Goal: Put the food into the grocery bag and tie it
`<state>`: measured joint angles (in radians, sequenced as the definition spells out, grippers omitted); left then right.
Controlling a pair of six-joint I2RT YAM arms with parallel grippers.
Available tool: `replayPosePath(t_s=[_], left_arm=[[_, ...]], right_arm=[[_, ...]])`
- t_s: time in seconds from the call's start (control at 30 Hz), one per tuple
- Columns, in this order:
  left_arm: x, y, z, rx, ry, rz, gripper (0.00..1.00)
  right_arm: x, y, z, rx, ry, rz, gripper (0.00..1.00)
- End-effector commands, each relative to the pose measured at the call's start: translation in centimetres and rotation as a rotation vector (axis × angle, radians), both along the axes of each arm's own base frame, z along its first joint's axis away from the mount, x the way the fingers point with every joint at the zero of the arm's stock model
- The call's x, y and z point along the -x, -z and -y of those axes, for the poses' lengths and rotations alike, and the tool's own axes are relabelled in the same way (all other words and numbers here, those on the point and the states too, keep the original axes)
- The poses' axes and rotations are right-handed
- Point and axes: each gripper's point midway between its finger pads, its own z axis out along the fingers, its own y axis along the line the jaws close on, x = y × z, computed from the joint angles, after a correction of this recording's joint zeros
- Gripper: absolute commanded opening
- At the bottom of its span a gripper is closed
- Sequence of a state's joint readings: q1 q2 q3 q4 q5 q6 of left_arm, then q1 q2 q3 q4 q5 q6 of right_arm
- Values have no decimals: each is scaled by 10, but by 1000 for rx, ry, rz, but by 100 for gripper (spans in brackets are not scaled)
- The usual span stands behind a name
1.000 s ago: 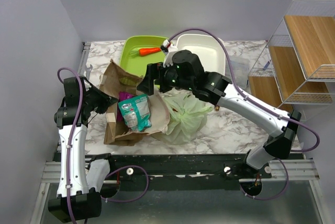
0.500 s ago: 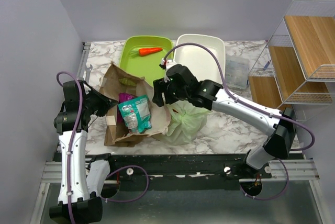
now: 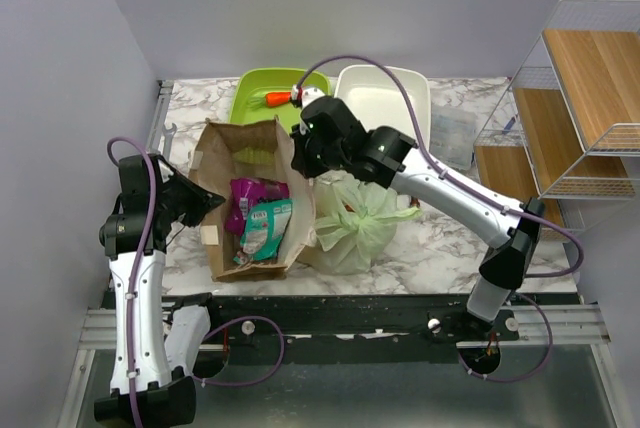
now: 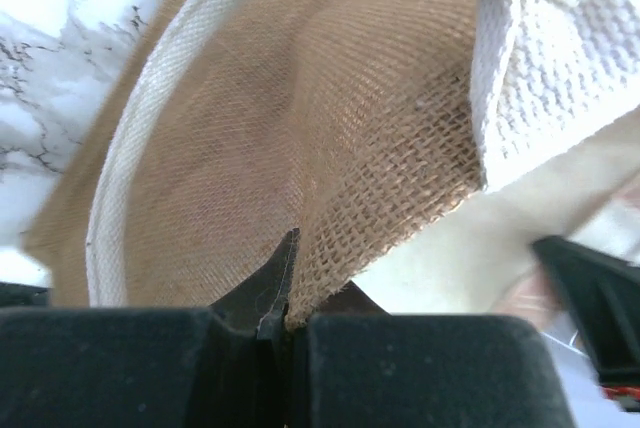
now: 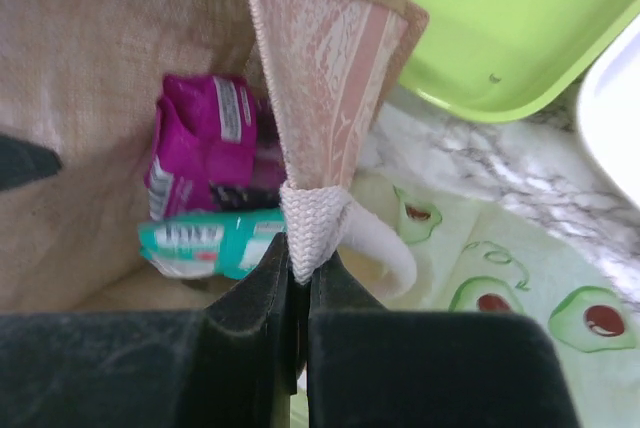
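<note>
The grocery bag point(image 3: 355, 228), pale green plastic with avocado prints, sits bunched and knotted at the top on the marble table; it also shows in the right wrist view point(image 5: 480, 278). The food is hidden. To the bag's left stands a brown burlap bag point(image 3: 225, 148) with white webbing trim. My right gripper point(image 3: 300, 163) point(image 5: 300, 268) is shut on the white webbing handle point(image 5: 315, 223) at that bag's right wall. My left gripper point(image 3: 205, 206) point(image 4: 285, 313) is shut on the burlap edge point(image 4: 330, 268) at its left side.
A magenta packet point(image 3: 250, 193) and a teal packet point(image 3: 262, 228) lie inside the burlap bag. Behind it sit a lime tray point(image 3: 250, 113) holding an orange carrot point(image 3: 280, 98) and a white tray point(image 3: 385, 98). A wire shelf rack point(image 3: 570, 98) stands at the right.
My right gripper went from open to shut on the burlap bag's handle and pulled that wall up. The burlap bag, whose right wall was slumped, now stands open between both grippers.
</note>
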<state>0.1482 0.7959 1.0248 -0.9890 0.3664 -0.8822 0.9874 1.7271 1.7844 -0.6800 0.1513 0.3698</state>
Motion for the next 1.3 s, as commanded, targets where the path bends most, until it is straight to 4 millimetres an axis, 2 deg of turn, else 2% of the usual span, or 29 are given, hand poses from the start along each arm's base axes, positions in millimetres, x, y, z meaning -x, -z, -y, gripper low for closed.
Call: replayPosePath(t_s=[0.0, 0.07, 0.13, 0.27, 0.4, 0.47, 0.57, 0.6, 0.63, 0.67, 0.7, 0.73, 0.77, 0.93, 1.1, 1.17, 1.27], left_arm=[[11, -12, -4, -58, 20, -23, 0], [13, -5, -6, -71, 28, -54, 0], [14, 4, -7, -76, 33, -81, 0], [15, 18, -13, -108, 30, -122, 0], [15, 19, -19, -126, 17, -149, 0], [13, 16, -17, -112, 22, -141, 7], [13, 13, -16, -106, 26, -132, 22], [12, 12, -15, -103, 29, -126, 30], [12, 12, -15, -100, 29, -124, 41], [12, 10, -15, -98, 26, -123, 48], [14, 10, -17, -100, 11, -133, 60], [15, 7, -18, -101, -2, -135, 79], [15, 6, -18, -98, -10, -137, 97], [18, -9, -20, -97, -40, -122, 99], [24, -30, -25, -147, -45, -69, 98], [28, -36, -29, -176, -61, -49, 99], [37, -43, -34, -207, -94, -30, 98]], right_arm=[[-22, -69, 20, -4, 134, 109, 1], [-22, -76, 26, 23, 153, 99, 1], [-21, -73, 26, 42, 156, 81, 1], [-22, -47, 20, 59, 155, 52, 1], [-24, -20, 7, 70, 131, 23, 1], [-27, -14, 5, 90, 128, 16, 1], [-29, -18, 5, 112, 122, 28, 1], [-30, -21, 5, 114, 116, 36, 8], [-30, -25, 5, 111, 110, 44, 20], [-29, -30, 4, 106, 99, 52, 38], [-29, -35, 5, 99, 94, 59, 52], [-28, -40, 6, 94, 91, 67, 62], [-27, -45, 9, 91, 92, 77, 67], [-26, -67, 43, 114, 189, 119, 87], [-14, -71, 93, 161, 337, 114, 99], [-5, -72, 114, 142, 416, 92, 100], [9, -63, 139, 109, 513, 48, 100]])
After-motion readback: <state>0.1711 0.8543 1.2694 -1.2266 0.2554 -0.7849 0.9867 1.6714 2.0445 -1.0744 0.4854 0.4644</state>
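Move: Both grippers already pinch the brown tote's rim. The tote's middle lies about 8 cm to the left hand's right, level with it and roughly 13 cm below; the purple pack sits inside about 7 cm right, 1 cm back, and the teal pack 8 cm right, 6 cm back. For the right hand, the tote's middle is about 8 cm left and 6 cm back; the tied green bag is some 12 cm right and 13 cm back, the green tray 14 cm ahead and 5 cm left. Shake the tote once more with the right gripper: lift its pinched rim about 6 cm, lower it back as far, then open wide and draw off rightwards and up, turning slightly clockwise. Meanwhile ease the left gripper down a couple of centimetres and a little left, tipping the fingers slightly downward, open it fully to let go of the left rim, and raise it about 5 cm. ##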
